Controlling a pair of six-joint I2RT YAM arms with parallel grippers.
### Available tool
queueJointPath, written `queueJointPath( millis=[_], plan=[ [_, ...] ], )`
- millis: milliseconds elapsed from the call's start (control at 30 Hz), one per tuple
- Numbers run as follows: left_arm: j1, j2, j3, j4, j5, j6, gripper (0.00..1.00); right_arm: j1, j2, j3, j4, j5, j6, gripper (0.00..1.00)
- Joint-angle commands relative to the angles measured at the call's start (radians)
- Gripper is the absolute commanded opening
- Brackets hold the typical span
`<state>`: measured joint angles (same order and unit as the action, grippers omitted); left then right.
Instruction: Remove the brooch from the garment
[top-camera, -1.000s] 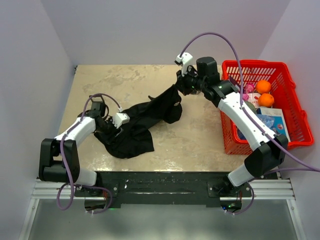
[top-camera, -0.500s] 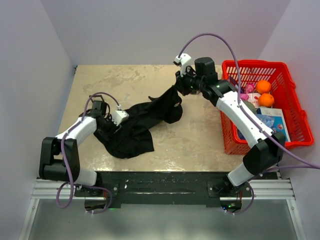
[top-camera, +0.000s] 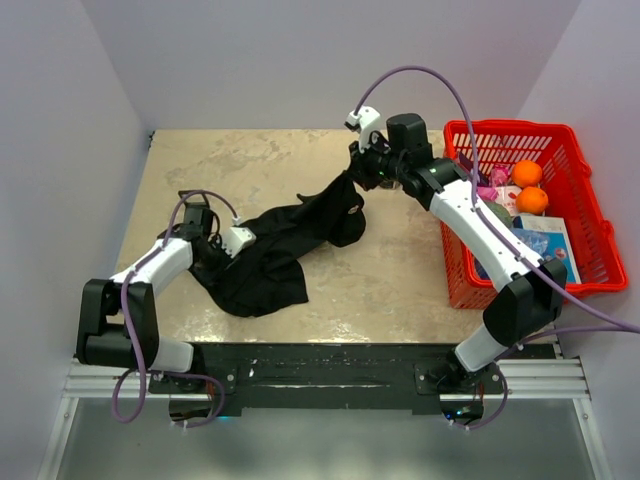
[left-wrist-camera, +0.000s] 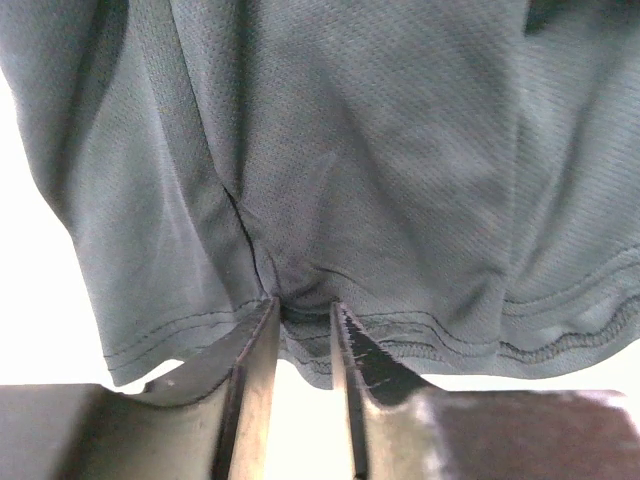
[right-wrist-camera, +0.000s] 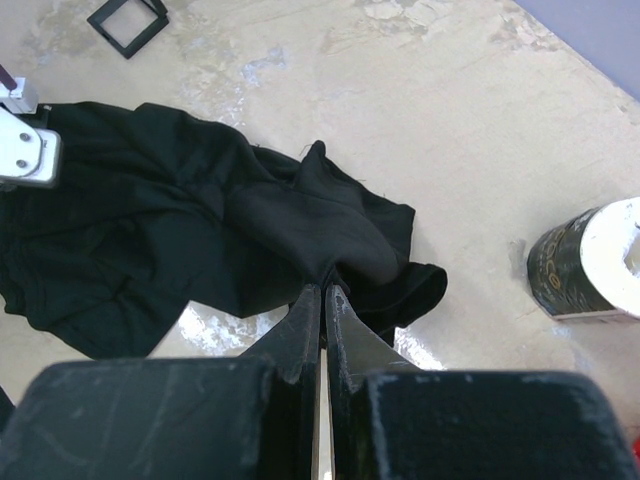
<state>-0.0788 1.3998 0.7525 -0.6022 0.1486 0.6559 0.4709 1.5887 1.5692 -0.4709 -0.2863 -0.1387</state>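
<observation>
The black garment (top-camera: 270, 250) lies stretched across the table between my two arms. My right gripper (top-camera: 356, 178) is shut on a pinch of its cloth and holds that corner up; in the right wrist view the fingertips (right-wrist-camera: 323, 287) meet on a peak of the garment (right-wrist-camera: 200, 220). My left gripper (top-camera: 214, 252) is at the garment's left end. In the left wrist view its jaws (left-wrist-camera: 303, 308) stand close together, with the stitched hem of the garment (left-wrist-camera: 380, 150) bunched between the tips. The brooch is hidden in every view.
A red basket (top-camera: 592, 215) holding oranges (top-camera: 527, 173) and packets stands at the right. A black square frame (right-wrist-camera: 127, 22) lies on the table beyond the garment. A dark cylinder with a white top (right-wrist-camera: 590, 262) stands near the right gripper. Walls close in three sides.
The left jaws have narrowed onto the garment's hem. The right gripper has hardly moved, still holding its corner of the cloth.
</observation>
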Motion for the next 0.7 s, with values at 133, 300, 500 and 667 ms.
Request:
queueJointPath(
  millis=[133, 300, 500, 667],
  plan=[
    [0.002, 0.002, 0.004, 0.009, -0.008, 0.014, 0.12, -0.002, -0.01, 0.025, 0.034, -0.005, 0.002, 0.0],
    [0.004, -0.038, 0.06, -0.025, 0.034, 0.01, 0.0, -0.002, 0.002, 0.018, 0.044, 0.044, -0.013, 0.0],
    [0.005, -0.131, 0.385, -0.111, -0.027, 0.03, 0.0, -0.07, 0.031, 0.083, 0.049, 0.044, -0.001, 0.0],
    [0.014, -0.117, 0.686, -0.246, -0.11, 0.074, 0.0, -0.115, -0.021, 0.061, 0.167, 0.007, 0.004, 0.0]
  ],
)
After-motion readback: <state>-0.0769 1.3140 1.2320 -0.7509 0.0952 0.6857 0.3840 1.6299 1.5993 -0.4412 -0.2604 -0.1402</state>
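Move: The garment's near-left hem lies between the left hand's open fingers, barely 1 cm below the hand point; the black frame stands some 15 cm ahead and 2 cm left. From the right hand, which already holds the other end aloft, that hem is about 14 cm back, 34 cm left and 26 cm down. The white-topped roll stands about 6 cm ahead and 8 cm right of the right hand, 22 cm lower. The left fingers pinch the hem, then lift it 18 cm up and 9 forward; the right, still gripping, shifts forward-right. ##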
